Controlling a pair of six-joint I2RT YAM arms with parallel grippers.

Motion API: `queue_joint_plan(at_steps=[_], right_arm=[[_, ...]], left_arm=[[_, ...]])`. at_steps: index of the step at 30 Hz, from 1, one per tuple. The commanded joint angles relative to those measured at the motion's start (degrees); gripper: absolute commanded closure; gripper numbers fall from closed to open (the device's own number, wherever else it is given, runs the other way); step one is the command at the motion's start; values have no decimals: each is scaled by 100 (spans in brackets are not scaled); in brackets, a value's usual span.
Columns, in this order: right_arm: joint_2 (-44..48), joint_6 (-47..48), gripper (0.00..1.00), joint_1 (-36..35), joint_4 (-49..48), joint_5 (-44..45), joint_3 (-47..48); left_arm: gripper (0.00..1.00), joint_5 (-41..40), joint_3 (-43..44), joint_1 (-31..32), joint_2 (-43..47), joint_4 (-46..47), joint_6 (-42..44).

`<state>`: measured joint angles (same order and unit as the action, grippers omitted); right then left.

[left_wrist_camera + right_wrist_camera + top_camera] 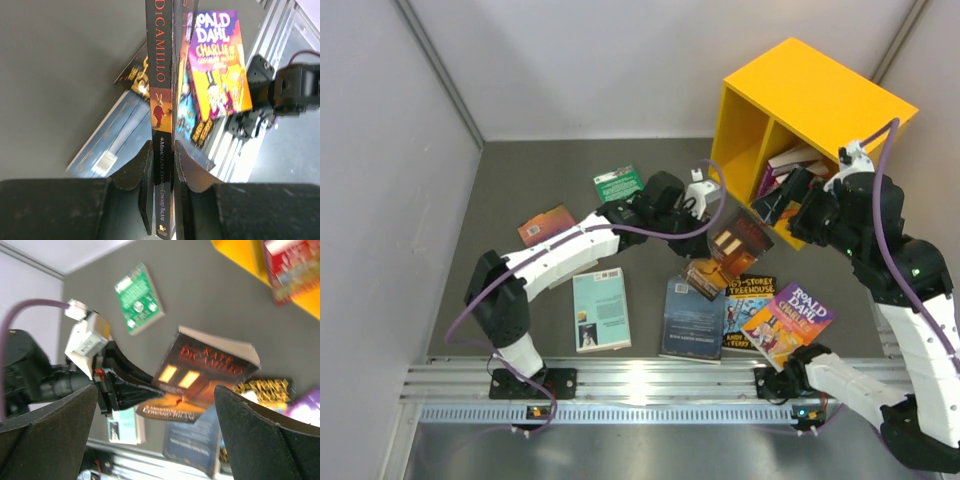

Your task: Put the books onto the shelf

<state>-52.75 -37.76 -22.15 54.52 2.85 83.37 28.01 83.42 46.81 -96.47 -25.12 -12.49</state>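
Note:
My left gripper (708, 213) (162, 162) is shut on the spine end of a dark DiCamillo book (740, 238) (159, 100) (207, 372), holding it in the air in front of the yellow shelf (810, 90) (235, 252). My right gripper (788, 203) (156, 405) hangs open just beyond that book, by the shelf's mouth, with nothing between its fingers. Several books (790, 165) lean in the shelf's right compartment. On the table lie a green book (618, 183), a red one (546, 224), a teal one (600, 308), a dark blue one (692, 318), a Storey Treehouse book (748, 310) and a Roald Dahl book (788, 322) (220, 70).
The held book's lower end hangs over the blue one's far edge. An aluminium rail (640, 385) runs along the near edge by both arm bases. Grey walls (380, 200) close in the left and back.

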Motion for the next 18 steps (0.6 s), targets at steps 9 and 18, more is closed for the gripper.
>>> queue_joint_plan(at_steps=[9,18], right_arm=[[283,304,0,97,2035,795,1268],[344,629,0,97,2844,1077,1823]], left_arm=[[100,-1553,1606,873,-1373,1387,-526],[100,-2562,3355,1085,-2823,1125,-404]])
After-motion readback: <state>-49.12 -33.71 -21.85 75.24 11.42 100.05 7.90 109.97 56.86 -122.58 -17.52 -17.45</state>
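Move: The brown DiCamillo book, already pinched in the left hand, is bound for the gap in the shelf's right compartment: about 17 cm ahead of that hand, 25 cm to its right and 9 cm lower. The red Treehouse book stands some 4 cm left of the gap. On the table, 18 cm below the hand, the 169-Storey book lies 9 cm back and 14 cm right, the dark blue book 13 cm straight back. From the right hand the gap is 18 cm ahead, 13 cm right and 26 cm down. The brown book is carried in the left fingers' unchanged grip about 14 cm to the right, soon bearing forward too by some 6 cm, towards the shelf's right compartment, sinking only slightly while the wrist turns about 10 degrees counter-clockwise. The empty right hand, fingers still wide open, backs off and to its right, away from the book, dipping briefly and then rising. ##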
